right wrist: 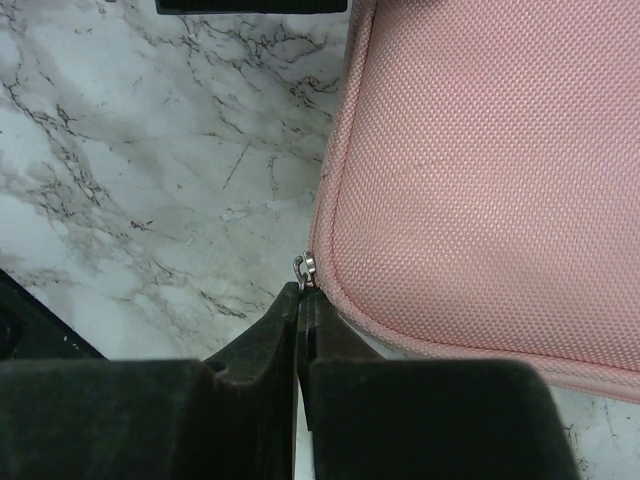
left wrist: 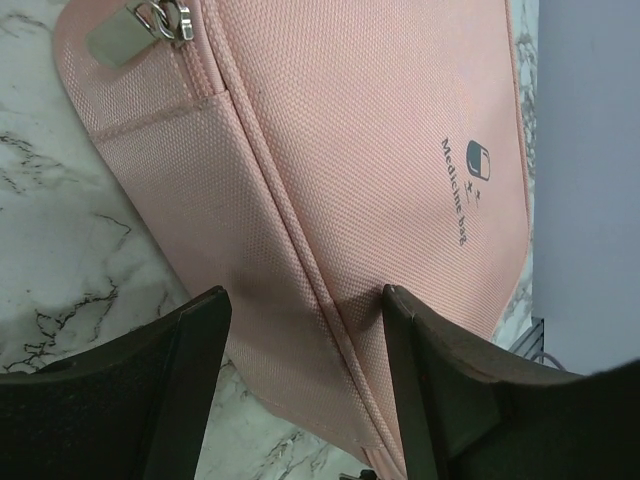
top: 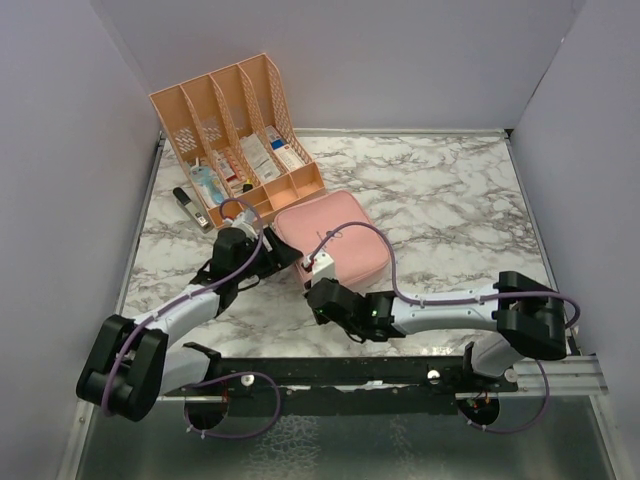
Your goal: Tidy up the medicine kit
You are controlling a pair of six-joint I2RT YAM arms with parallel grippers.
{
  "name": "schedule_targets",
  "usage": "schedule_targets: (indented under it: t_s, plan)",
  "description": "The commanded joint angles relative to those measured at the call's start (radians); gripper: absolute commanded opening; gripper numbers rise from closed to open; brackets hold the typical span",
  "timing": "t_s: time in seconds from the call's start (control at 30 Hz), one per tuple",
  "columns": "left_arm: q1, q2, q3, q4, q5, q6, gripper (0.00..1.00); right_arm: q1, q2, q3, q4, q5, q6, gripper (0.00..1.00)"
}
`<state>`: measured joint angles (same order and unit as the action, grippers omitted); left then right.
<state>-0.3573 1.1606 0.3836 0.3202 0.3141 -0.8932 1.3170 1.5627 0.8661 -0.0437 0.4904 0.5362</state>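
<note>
The medicine kit [top: 338,240] is a flat pink zip case lying closed on the marble table, with its pill logo [left wrist: 474,158] showing on the lid. My left gripper [top: 273,250] [left wrist: 300,300] spans the case's left edge. One finger [left wrist: 200,345] is at the bottom rim, the other finger [left wrist: 420,350] rests on the lid, and both touch the fabric. My right gripper [top: 314,274] [right wrist: 300,292] is at the case's near-left corner. It is shut on the zipper pull [right wrist: 304,267], whose metal ring sticks out past the fingertips.
A peach slotted desk organizer [top: 235,125] holding medicine boxes and small items stands behind the case at the back left. A grey-and-black handheld device lies beside it. A second metal zip tab [left wrist: 125,38] shows at the case's far corner. White walls enclose the table.
</note>
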Motion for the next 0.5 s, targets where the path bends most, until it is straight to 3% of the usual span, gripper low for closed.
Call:
schedule_targets:
  t_s: [0.0, 0.23, 0.47]
  plan:
    - [-0.008, 0.029, 0.023, 0.044, -0.064, -0.011, 0.63, -0.009, -0.052, 0.003, 0.051, -0.056, -0.004, 0.01]
    - [-0.006, 0.071, 0.028, 0.043, -0.117, -0.008, 0.44, -0.009, -0.087, -0.016, -0.029, -0.070, 0.024, 0.01]
    - [-0.007, 0.119, 0.044, 0.045, -0.140, -0.001, 0.37, -0.010, -0.163, -0.060, -0.108, -0.073, -0.035, 0.01]
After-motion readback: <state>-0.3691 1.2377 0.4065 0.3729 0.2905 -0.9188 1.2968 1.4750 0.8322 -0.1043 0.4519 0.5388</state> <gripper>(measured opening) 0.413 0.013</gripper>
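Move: The medicine kit's left rim already lies between the left hand's open fingers, about 1 cm ahead, 1 cm right and 1 cm below their midpoint; the kit's middle is some 3 cm ahead, 7 cm right and 3 cm down. A loose zipper tab lies about 6 cm ahead, 3 cm left and 2 cm down. The right hand, shut on the near-left corner's zipper pull 1 cm ahead, has the kit's middle 8 cm ahead and 5 cm right, about level. The left hand eases only about 1 cm forward while its fingers close from roughly two thirds to two fifths open, pinching the kit's left side wall and rim between them. The right hand, shut all along on the zipper pull at the near-left corner, first holds almost still, then draws the pull about 2 cm to the right and rises about 1 cm, its wrist barely turning. ##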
